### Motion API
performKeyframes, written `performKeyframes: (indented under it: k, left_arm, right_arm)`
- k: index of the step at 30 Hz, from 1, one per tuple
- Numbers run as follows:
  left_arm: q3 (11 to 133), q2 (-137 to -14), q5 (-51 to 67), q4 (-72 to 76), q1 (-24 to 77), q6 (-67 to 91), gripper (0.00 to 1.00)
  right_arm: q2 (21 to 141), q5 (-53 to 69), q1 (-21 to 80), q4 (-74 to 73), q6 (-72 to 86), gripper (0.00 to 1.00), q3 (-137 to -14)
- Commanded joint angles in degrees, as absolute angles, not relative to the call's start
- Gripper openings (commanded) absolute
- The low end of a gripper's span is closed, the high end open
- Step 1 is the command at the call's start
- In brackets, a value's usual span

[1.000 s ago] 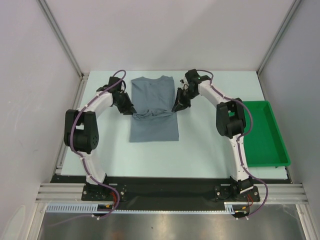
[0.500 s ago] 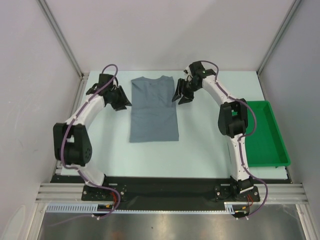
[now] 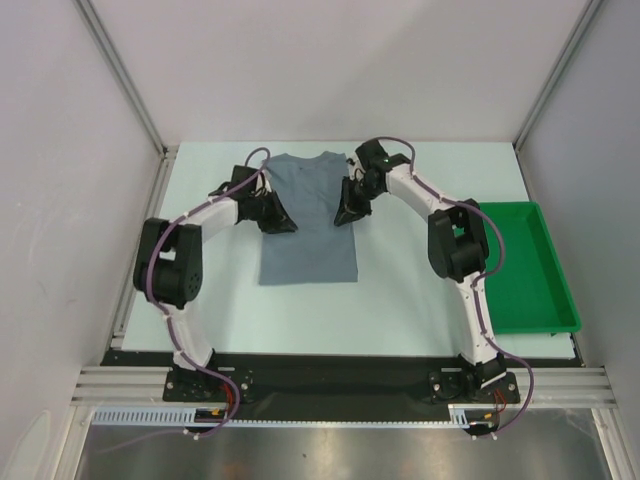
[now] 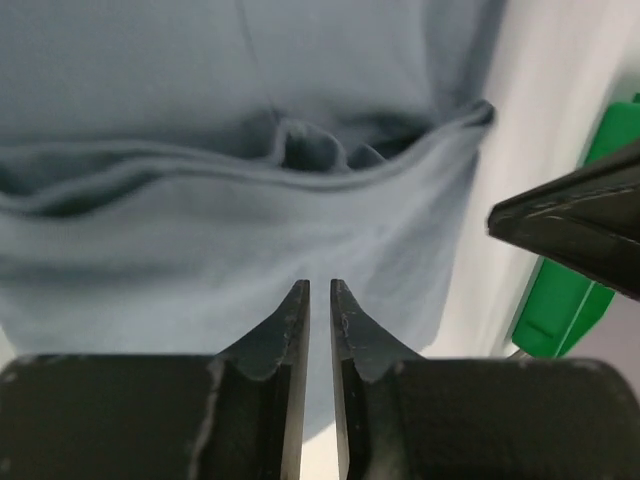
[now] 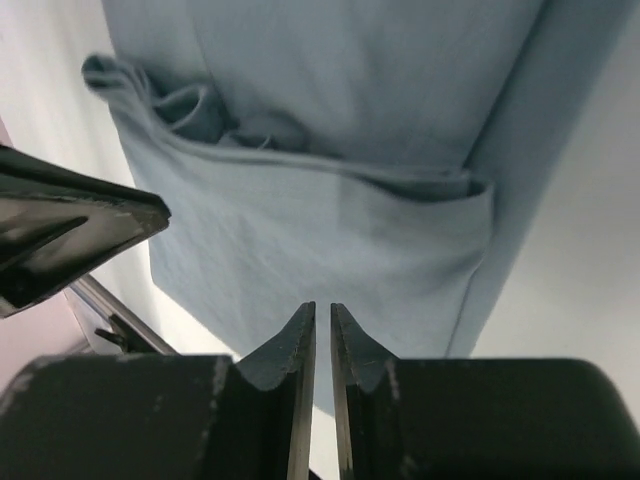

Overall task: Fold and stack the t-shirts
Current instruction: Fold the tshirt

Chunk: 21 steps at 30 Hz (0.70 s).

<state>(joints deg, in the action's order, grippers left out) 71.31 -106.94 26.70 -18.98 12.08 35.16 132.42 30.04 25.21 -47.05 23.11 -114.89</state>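
One slate blue-grey t-shirt (image 3: pixel 310 245) lies on the table as a long narrow rectangle, neck at the far end. My left gripper (image 3: pixel 283 225) sits over its left edge about halfway along, and my right gripper (image 3: pixel 344 217) over its right edge opposite. In the left wrist view the left gripper (image 4: pixel 320 285) has its jaws closed to a thin slit, tips just above the t-shirt (image 4: pixel 250 225). The right gripper (image 5: pixel 323 308) looks the same just above the t-shirt (image 5: pixel 330 230). A raised crease of cloth runs across between the two grippers.
A green tray (image 3: pixel 527 270) stands on the right side of the table, nothing in it; its corner (image 4: pixel 560 300) shows in the left wrist view. Pale walls and metal posts close in the table on three sides.
Half a second ago both grippers stood open beside the shirt, farther back. They have moved inward over its edges and closed. The bunched fold seen a second ago is still there.
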Motion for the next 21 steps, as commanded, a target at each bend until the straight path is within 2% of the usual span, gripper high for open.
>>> performKeyframes:
  k: [1,4,8,10,13,14,16,17,21]
  left_arm:
    - [78.1,-111.9,27.9,-17.7,10.3,36.0,0.18]
    - [80.2,-116.4,27.2,-19.1,8.5,34.5,0.18]
    - [82.1,-116.0,25.9,-21.4,7.9,29.5,0.20]
    - [81.6,-112.1,27.0,-21.8,7.9,28.6,0.25]
    - [78.9,-103.9,27.3,-23.2,8.0,27.1,0.38]
    - [78.1,-101.8,27.0,-23.9,8.0,26.5,0.39]
    - [75.2,-97.1,25.8,-27.3,8.0,25.5,0.44]
    - [73.9,-92.8,25.0,-28.2,7.9,25.4,0.49]
    - [62.3,-83.3,25.1,-30.8,7.9,27.3,0.55]
  right_arm:
    - [136.5,30.5,22.3,-44.2,24.2,0.16,-117.2]
    - [137.7,30.6,20.9,-44.5,23.1,0.17,-117.7]
    - [139.6,30.3,20.2,-47.8,21.1,0.17,-120.1]
    - [138.3,28.5,20.6,-49.4,19.8,0.17,-120.5]
    - [134.6,24.6,20.7,-52.5,18.1,0.19,-120.1]
    - [133.3,23.9,20.8,-53.3,17.8,0.19,-119.5]
    - [128.3,22.0,21.6,-54.8,16.3,0.24,-114.8]
    - [126.0,21.5,22.0,-54.7,15.9,0.26,-112.6]
    - [116.5,23.8,22.5,-51.7,15.9,0.51,-99.1]
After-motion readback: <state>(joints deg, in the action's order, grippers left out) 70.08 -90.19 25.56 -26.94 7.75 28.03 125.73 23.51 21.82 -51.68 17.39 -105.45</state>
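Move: The near half of the t-shirt lies folded forward. Its loose edge, rippled in the middle, has its midpoint about 4 cm ahead of the nearly shut left gripper and 4 cm to its right, some 5 cm below; from the right gripper it is about 3 cm ahead and 8 cm left, 5 cm below. The near fold crosses about 13 cm behind the left gripper, 4 cm right. The edge's right end lies about 3 cm ahead and 3 cm right of the right gripper. Bring both nearly shut grippers forward and down about 5 cm onto the t-shirt's loose edge, spreading them apart as they go, to pat the ripple flat. Then draw both back and up off the cloth while opening the fingers: the left climbs fast, some 13 cm, the right only about 4 cm as it slides out past the shirt's right side. ##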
